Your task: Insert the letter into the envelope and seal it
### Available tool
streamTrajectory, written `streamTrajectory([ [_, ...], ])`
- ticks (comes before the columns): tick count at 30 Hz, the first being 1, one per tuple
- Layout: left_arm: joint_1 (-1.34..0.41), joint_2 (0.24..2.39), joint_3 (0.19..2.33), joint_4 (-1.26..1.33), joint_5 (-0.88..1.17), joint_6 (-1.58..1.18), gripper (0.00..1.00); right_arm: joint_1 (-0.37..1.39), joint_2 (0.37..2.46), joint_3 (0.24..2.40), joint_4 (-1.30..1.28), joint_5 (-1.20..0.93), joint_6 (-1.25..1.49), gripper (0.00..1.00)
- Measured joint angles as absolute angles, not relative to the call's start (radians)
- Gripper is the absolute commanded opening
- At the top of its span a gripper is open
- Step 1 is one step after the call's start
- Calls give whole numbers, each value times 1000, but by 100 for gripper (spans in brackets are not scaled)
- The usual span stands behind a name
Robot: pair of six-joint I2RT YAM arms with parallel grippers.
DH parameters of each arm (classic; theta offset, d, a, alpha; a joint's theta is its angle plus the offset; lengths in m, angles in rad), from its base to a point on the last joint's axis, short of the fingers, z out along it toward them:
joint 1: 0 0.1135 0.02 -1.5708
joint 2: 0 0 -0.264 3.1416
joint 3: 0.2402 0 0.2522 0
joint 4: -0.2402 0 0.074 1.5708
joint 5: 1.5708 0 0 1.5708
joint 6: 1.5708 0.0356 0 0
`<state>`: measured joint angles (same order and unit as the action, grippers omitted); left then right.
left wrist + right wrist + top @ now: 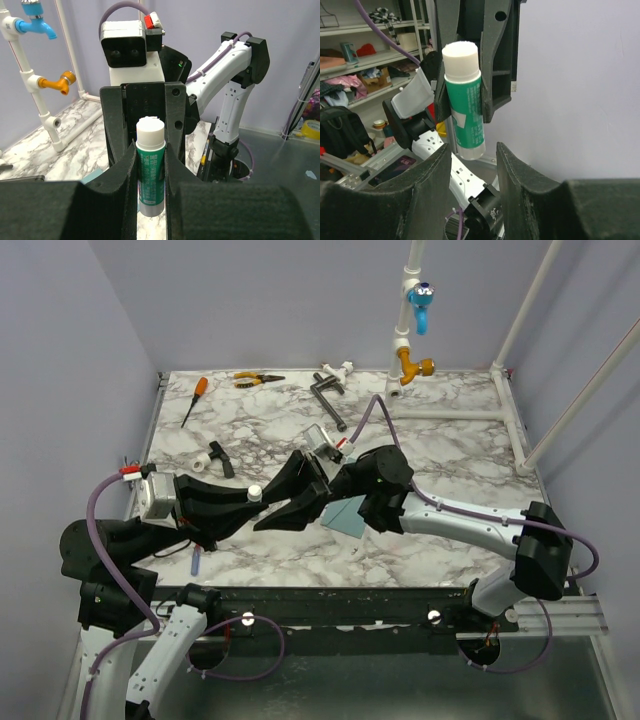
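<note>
My left gripper (151, 150) is shut on a green glue stick (150, 170) with a white cap, held upright between its black pads. My right gripper (470, 160) faces it with jaws open. Its fingers (432, 172) stand either side of the stick's grey lower end (470, 147) and a gap shows on both sides. In the top view both grippers meet over the table's middle, the left gripper (261, 498) and the right gripper (335, 480). The teal-blue envelope (345, 517) lies flat on the marble under the right arm, partly covered.
An orange-handled screwdriver (197, 395), yellow pliers (255, 380) and a grey metal tool (328, 400) lie at the table's back. A white pipe frame with a blue tap (422, 305) and a brass tap (418, 368) stands at the back right. White fittings (210, 455) lie at the left.
</note>
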<state>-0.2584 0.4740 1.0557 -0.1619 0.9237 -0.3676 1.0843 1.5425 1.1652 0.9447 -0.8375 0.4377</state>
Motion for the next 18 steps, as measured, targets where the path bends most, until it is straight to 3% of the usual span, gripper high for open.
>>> streamTrajectory([
  [3,-258,474,1053,-158,924,-371,0,1084,1548,1177,960,-842,454,44],
  [10,-258,474,1052,-157,925,-375,0,1084,1562,1193,976,-851,475,33],
  [15,-258,474,1052,-157,925,-378,0,1084,1567,1196,973,-855,475,1],
  [18,-258,471,1052,-157,897,-377,0,1081,1568,1212,936,-850,455,1],
])
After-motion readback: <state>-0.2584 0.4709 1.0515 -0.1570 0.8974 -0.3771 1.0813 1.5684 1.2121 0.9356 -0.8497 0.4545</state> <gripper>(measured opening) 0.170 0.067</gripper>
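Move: The glue stick stands upright in the left fingers, its middle right at the left hand point. From the right hand, whose half-open fingertips already straddle its lower white end, its middle lies about 1 cm left, level front to back, and 4 cm up. From the left hand, the teal envelope lies on the table roughly 15 cm ahead, 14 cm right and 43 cm below; the blue screwdriver is some 5 cm ahead, 20 cm left, equally low. The glue stick's lower white end is pinched by the right fingers, which close from a bit under half open to nearly shut, most of that late on. The right hand all but stays in place, rising about half a centimetre early and easing half a centimetre left as the grip closes; the left hand holds still and keeps its grip round the stick's body. ##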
